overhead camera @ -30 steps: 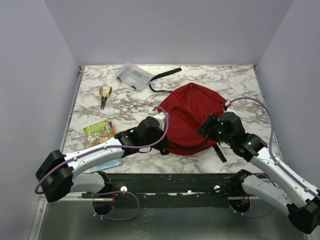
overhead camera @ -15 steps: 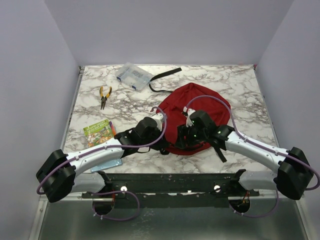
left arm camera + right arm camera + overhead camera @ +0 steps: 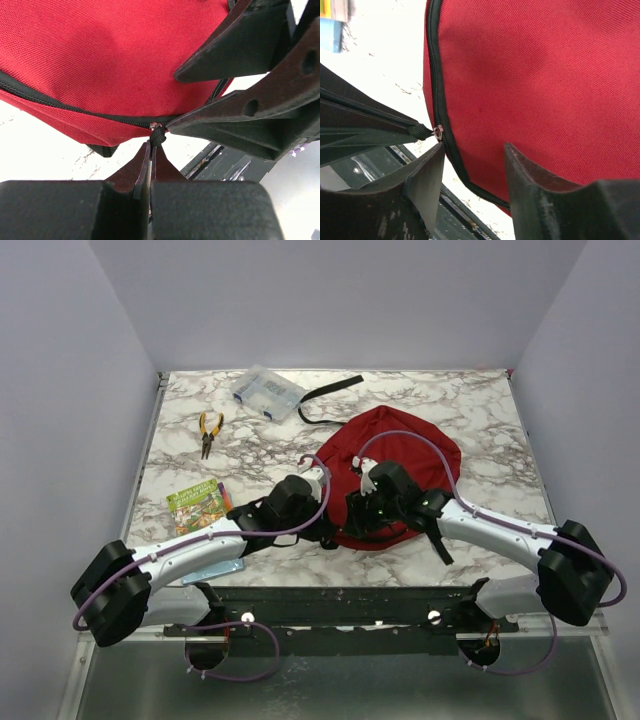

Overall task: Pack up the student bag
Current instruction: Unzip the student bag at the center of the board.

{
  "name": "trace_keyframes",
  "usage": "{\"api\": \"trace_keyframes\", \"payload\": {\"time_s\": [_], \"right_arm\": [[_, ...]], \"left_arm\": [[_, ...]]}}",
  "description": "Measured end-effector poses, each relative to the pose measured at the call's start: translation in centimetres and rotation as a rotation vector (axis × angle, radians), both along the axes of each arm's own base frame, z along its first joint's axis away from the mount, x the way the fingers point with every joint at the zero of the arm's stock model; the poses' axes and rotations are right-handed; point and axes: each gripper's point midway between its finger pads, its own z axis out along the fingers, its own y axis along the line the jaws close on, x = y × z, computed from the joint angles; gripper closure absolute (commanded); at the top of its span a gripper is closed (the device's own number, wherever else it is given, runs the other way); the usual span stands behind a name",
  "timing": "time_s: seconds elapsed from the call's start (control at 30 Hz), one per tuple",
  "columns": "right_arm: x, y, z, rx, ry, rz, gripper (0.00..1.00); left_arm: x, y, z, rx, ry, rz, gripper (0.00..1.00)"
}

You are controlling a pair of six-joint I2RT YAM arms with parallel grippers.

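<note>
The student bag [image 3: 402, 448], dark red with a black zip, lies right of the table's middle. My left gripper [image 3: 332, 528] is at its near-left edge, shut on the black zip pull [image 3: 158, 135], which comes off the zip's metal slider. The bag's red cloth [image 3: 100, 65] fills the left wrist view above the jaws [image 3: 150, 146]. My right gripper [image 3: 356, 518] sits right beside it, open, its jaws [image 3: 474, 150] standing on either side of the bag's zipped edge [image 3: 451, 150] without touching it. The pull [image 3: 420, 131] shows stretched taut to the left.
A clear plastic box [image 3: 266, 392] and a loose black strap [image 3: 326, 394] lie at the back. Yellow-handled pliers [image 3: 209, 431] lie at the left, a green booklet [image 3: 198, 505] nearer. A light blue flat piece [image 3: 215, 570] lies under the left arm.
My right arm has swung in from the bag's right side to its near-left edge, beside the left gripper. The left gripper has stayed shut on the zip pull.
</note>
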Motion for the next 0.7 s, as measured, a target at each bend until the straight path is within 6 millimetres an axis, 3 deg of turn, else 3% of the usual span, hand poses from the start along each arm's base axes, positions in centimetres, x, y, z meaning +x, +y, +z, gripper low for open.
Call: {"api": "trace_keyframes", "payload": {"time_s": [0.1,0.3,0.43,0.7], "right_arm": [[0.0,0.2,-0.6,-0.010,0.003,0.012,0.61],[-0.1,0.5,-0.7,-0.006,-0.002,0.020,0.99],[-0.4,0.2,-0.5,0.005,-0.004,0.009,1.00],[-1.7,-1.3,-1.8,0.002,0.064,-0.079,1.00]], "left_arm": [[-0.1,0.0,0.1,-0.005,0.001,0.002,1.00],[0.2,0.5,0.3,-0.015,0.001,0.032,1.00],[1.7,1.9,0.2,-0.030,0.023,0.131,1.00],[7.4,7.4,0.0,-0.047,0.055,0.378,1.00]]}}
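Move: Between the left fingers the zipper pull is already held, some 4 cm left of the open right fingers and about 1 cm nearer the base. The right hand goes for the zippered near edge of the bag, about 1 cm back and 1 cm below it. From the left hand, the bag's left edge lies roughly 13 cm ahead, 2 cm left and 3 cm down; the bag's middle is some 12 cm ahead, 12 cm right and 3 cm down. Closing fully from about half open, the right fingers sink about 1 cm and pinch the zippered edge beside the pull, then draw it slightly back, right and down. Once they are shut, the left hand, keeping its grip on the pull, speeds up and drags it away, forward and left in equal parts for about 10 cm, staying level and swinging some 20 degrees counter-clockwise. ##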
